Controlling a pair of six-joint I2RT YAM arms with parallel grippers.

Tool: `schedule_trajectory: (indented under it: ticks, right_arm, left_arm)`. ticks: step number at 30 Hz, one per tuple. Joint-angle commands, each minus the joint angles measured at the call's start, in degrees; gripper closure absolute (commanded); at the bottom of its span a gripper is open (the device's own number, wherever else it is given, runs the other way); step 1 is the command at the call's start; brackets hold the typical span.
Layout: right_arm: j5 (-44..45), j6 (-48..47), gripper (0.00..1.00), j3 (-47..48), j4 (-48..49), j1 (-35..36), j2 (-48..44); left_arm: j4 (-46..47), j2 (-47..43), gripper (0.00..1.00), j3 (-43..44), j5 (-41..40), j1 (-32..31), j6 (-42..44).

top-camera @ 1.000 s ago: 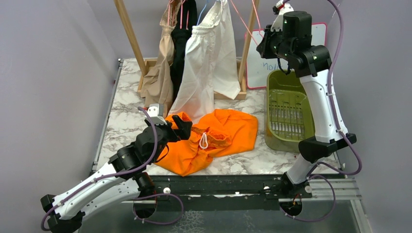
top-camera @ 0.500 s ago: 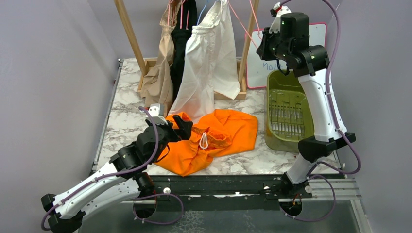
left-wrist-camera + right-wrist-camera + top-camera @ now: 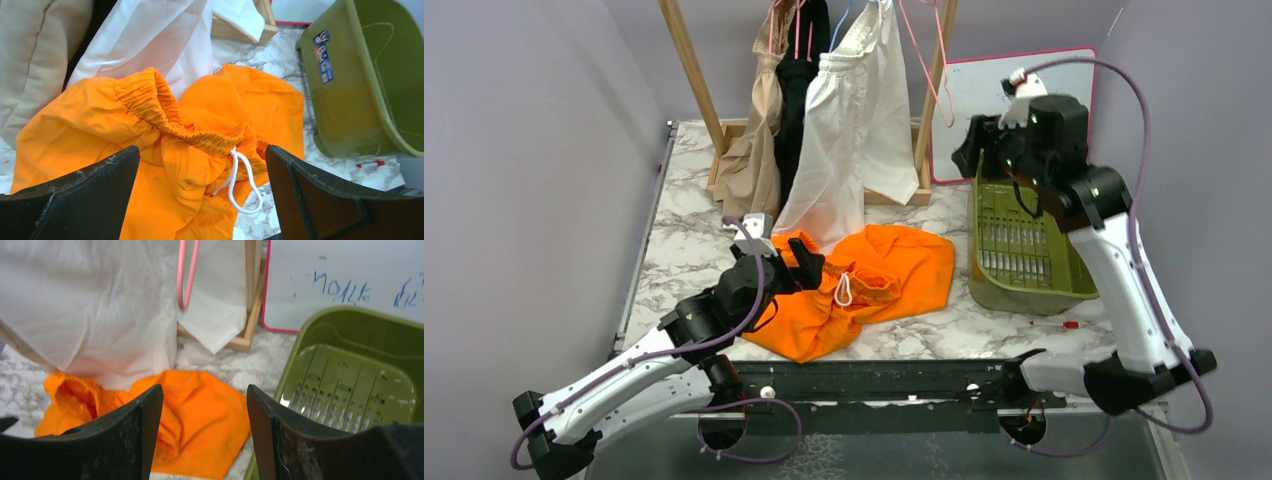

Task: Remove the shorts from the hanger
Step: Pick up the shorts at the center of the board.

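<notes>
The orange shorts (image 3: pixel 864 285) lie crumpled on the marble table, white drawstring (image 3: pixel 240 180) showing. My left gripper (image 3: pixel 799 262) hovers open just over their waistband (image 3: pixel 165 150), fingers apart and not touching the cloth. Cream-white shorts (image 3: pixel 854 120), black shorts (image 3: pixel 799 100) and tan shorts (image 3: pixel 754 150) hang on the wooden rack. An empty pink hanger (image 3: pixel 929 60) dangles beside the cream pair (image 3: pixel 90 305). My right gripper (image 3: pixel 976 150) is open in the air by the basket, holding nothing, with the pink hanger (image 3: pixel 186 275) ahead of it.
A green plastic basket (image 3: pixel 1024 285) stands at the right of the table. A whiteboard (image 3: pixel 984 90) leans behind it. A small red pen (image 3: pixel 1069 324) lies near the front right. The rack's wooden base (image 3: pixel 894 195) and posts stand at the back.
My right gripper has opened, let go of the pink hanger, and dropped down and forward toward the basket. The hanger now hangs free. The left arm has barely moved.
</notes>
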Motion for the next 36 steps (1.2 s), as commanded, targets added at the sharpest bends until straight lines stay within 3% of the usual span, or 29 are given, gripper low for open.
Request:
schedule_trajectory:
  ticks: [1,5,8,13,17,23,27,29,31,36]
  right_arm:
    - [-3.0,0.3,0.35,-16.0,12.0,0.2,-13.5]
    - [-11.2,1.0,0.35,-34.2,20.7,0.2,-26.4]
    - [-24.0,0.9,0.35,-46.5,27.2,0.2,-33.3]
    - [-41.7,1.4,0.28,-58.7,34.3,0.3,-34.3]
    - [-46.7,0.8,0.26,-63.6,38.8,1.0,-32.4]
    - [-41.9,-3.9,0.22,-64.0,41.8,8.4,-26.5]
    - [-31.3,-8.4,0.18,-61.6,45.2,18.8,-19.4]
    - [-25.3,-10.4,0.10,-58.9,46.4,22.8,-14.4]
    - [-22.7,-12.3,0.01,-55.4,46.1,24.8,-9.4]
    - [-16.3,-11.3,0.01,-51.1,50.9,26.0,-0.7]
  left_arm:
    - [-3.7,2.1,0.01,2.2,-0.2,-0.1,1.0]
    - [-5.8,5.6,0.01,3.8,-3.2,0.1,1.3]
    - [-4.9,7.7,0.01,5.3,-5.2,2.0,2.8]
    - [-7.2,13.3,0.01,8.5,3.3,13.3,7.5]
    - [-6.7,12.6,0.01,8.9,7.9,20.7,10.2]
    - [-6.7,12.2,0.01,7.8,8.9,28.5,14.7]
    - [-4.3,12.5,0.01,5.5,7.1,30.2,16.2]
    - [-3.3,11.4,0.01,3.5,5.5,30.2,15.2]
    - [-2.9,9.7,0.01,2.5,5.7,30.2,14.7]
    - [-3.0,3.9,0.01,1.3,1.0,30.2,14.6]
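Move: The orange shorts' middle lies about 24 cm left of the right hand, 13 cm back and some 33 cm below; for the left hand it is about 8 cm right, level fore-and-aft, 20 cm below. Ahead of the left hand hang the white shorts' hem (12 cm out, 3 cm right) and beige shorts' lower end (15 cm out, 14 cm left). From the right hand, the green basket is 24 cm right, 5 cm ahead. Towards the drawstring of the orange shorts, the right hand swoops down some 22 cm, left 18 cm and back, easing forward at the last, turning about 50 degrees counter-clockwise and opening fully. The left hand, already wide open, swings left about 11 cm, with some forward and down, over the shorts' left part, rolling its left side up. ##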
